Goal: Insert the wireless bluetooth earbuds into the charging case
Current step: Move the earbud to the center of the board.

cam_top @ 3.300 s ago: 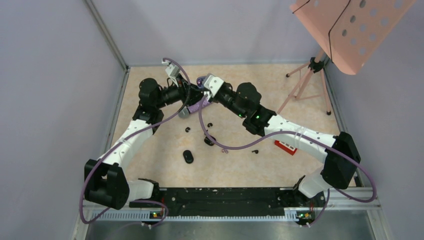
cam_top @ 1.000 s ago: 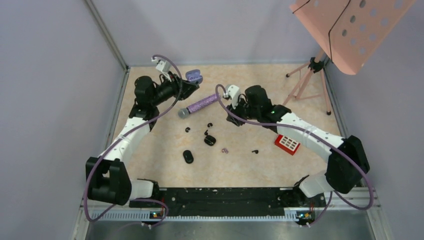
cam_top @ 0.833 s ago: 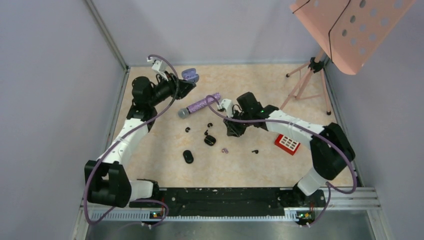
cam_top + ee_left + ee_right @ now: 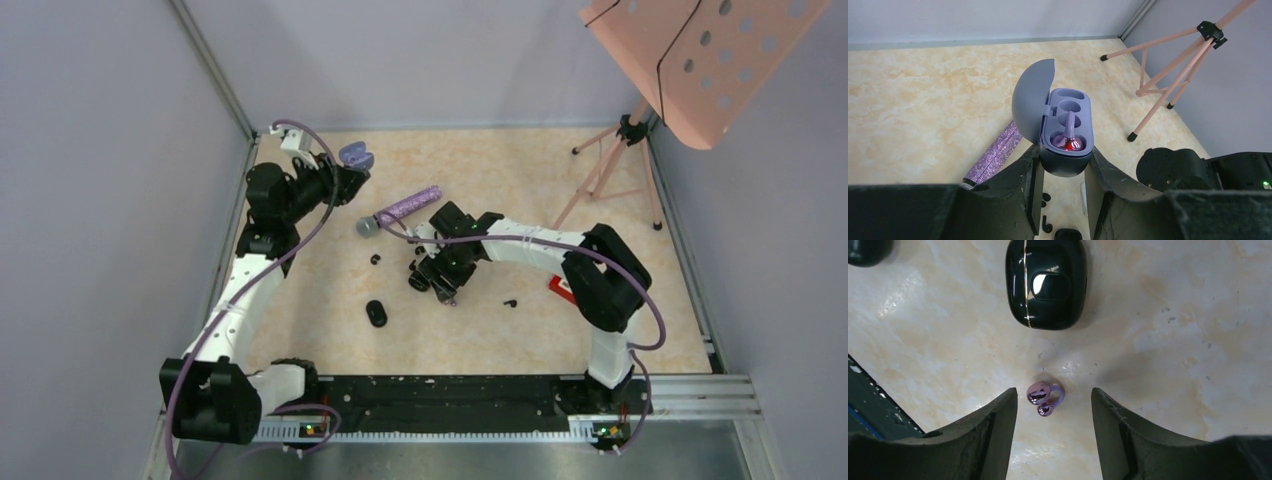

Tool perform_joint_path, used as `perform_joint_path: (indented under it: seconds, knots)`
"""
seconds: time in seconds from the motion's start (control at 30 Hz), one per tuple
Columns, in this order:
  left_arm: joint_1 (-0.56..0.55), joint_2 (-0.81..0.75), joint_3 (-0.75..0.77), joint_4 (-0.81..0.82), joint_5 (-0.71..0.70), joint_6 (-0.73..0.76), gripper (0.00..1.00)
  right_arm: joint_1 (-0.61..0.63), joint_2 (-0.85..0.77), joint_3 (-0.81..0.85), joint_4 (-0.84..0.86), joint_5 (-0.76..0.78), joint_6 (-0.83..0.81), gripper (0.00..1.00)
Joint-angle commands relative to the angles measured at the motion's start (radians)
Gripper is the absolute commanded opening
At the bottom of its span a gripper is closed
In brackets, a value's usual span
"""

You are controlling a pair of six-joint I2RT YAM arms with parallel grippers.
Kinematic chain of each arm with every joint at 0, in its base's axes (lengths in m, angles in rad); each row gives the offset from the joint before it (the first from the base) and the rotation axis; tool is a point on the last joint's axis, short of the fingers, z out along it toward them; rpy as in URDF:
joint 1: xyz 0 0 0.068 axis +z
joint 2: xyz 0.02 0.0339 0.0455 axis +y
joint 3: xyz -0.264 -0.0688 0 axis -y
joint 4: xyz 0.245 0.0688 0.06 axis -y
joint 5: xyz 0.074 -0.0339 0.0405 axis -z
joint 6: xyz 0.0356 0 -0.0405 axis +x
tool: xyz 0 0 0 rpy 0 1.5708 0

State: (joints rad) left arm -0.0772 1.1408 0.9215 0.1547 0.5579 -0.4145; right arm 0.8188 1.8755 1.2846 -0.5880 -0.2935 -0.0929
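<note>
My left gripper is shut on a purple charging case and holds it above the table's far left. The lid stands open. One lilac earbud sits in the near socket with a red glow, and the far socket is bare. My right gripper is open and low over the table centre. A second lilac earbud lies on the table between its fingers, nearer the left finger and touching neither.
A black case lies just ahead of the right gripper, another black case nearer the bases. Black earbuds are scattered about. A purple glitter microphone, a red block and a pink music stand are also here.
The right arm swung from beside the microphone down to the table centre, over the lilac earbud, and its jaws widened. The left arm drew back to the left with the case.
</note>
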Motion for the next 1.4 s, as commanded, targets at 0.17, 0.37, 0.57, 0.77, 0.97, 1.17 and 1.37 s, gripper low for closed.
perform_joint_path:
  seconds: [0.17,0.37,0.57,0.77,0.97,1.17,1.37]
  knots:
    - [0.019,-0.020,0.016,0.015,-0.013,0.031,0.00,0.061,0.020,0.061,-0.062,0.114,0.018,0.52]
    - [0.022,-0.017,0.013,0.017,-0.002,0.039,0.00,0.083,0.023,0.036,-0.057,0.136,0.014,0.46]
    - [0.022,-0.011,0.008,0.034,-0.006,0.032,0.00,0.084,0.008,0.025,-0.039,0.172,-0.014,0.32]
    - [0.022,-0.003,0.005,0.053,-0.007,0.022,0.00,0.075,0.005,0.027,-0.035,0.171,-0.042,0.24]
    - [0.022,0.005,0.008,0.055,-0.004,0.023,0.00,0.046,-0.032,0.032,-0.026,0.246,-0.036,0.14]
    - [0.022,0.031,0.015,0.074,-0.001,0.019,0.00,-0.048,-0.046,0.041,-0.045,0.223,0.021,0.11]
    - [0.022,0.053,0.026,0.082,0.017,0.015,0.00,-0.101,-0.093,0.020,-0.074,0.443,0.203,0.12]
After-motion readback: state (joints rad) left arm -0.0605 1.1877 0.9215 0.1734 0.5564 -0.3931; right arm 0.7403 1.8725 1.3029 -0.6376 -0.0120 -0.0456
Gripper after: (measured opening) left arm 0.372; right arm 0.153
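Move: The purple earbud lies right by the open right fingertips, about 1 cm back, 1 cm to the right and 1 cm below. From that hand, the black charging case sits roughly 4 cm ahead and 5 cm left, with a black earbud just past it, some 7 cm ahead and 6 cm left. Another black earbud lies about 12 cm to the right, level with the hand. From the left hand, the purple earbud is around 13 cm back, 12 cm right and 28 cm below. Settling down and back about 1 cm each as it tips its fingers closer to vertical, the right hand closes them on the purple earbud and pinches it between the tips. It then carries the earbud low over the table, forward and right some 7 cm, away from the black charging case, the wrist turning about 15 degrees clockwise. ##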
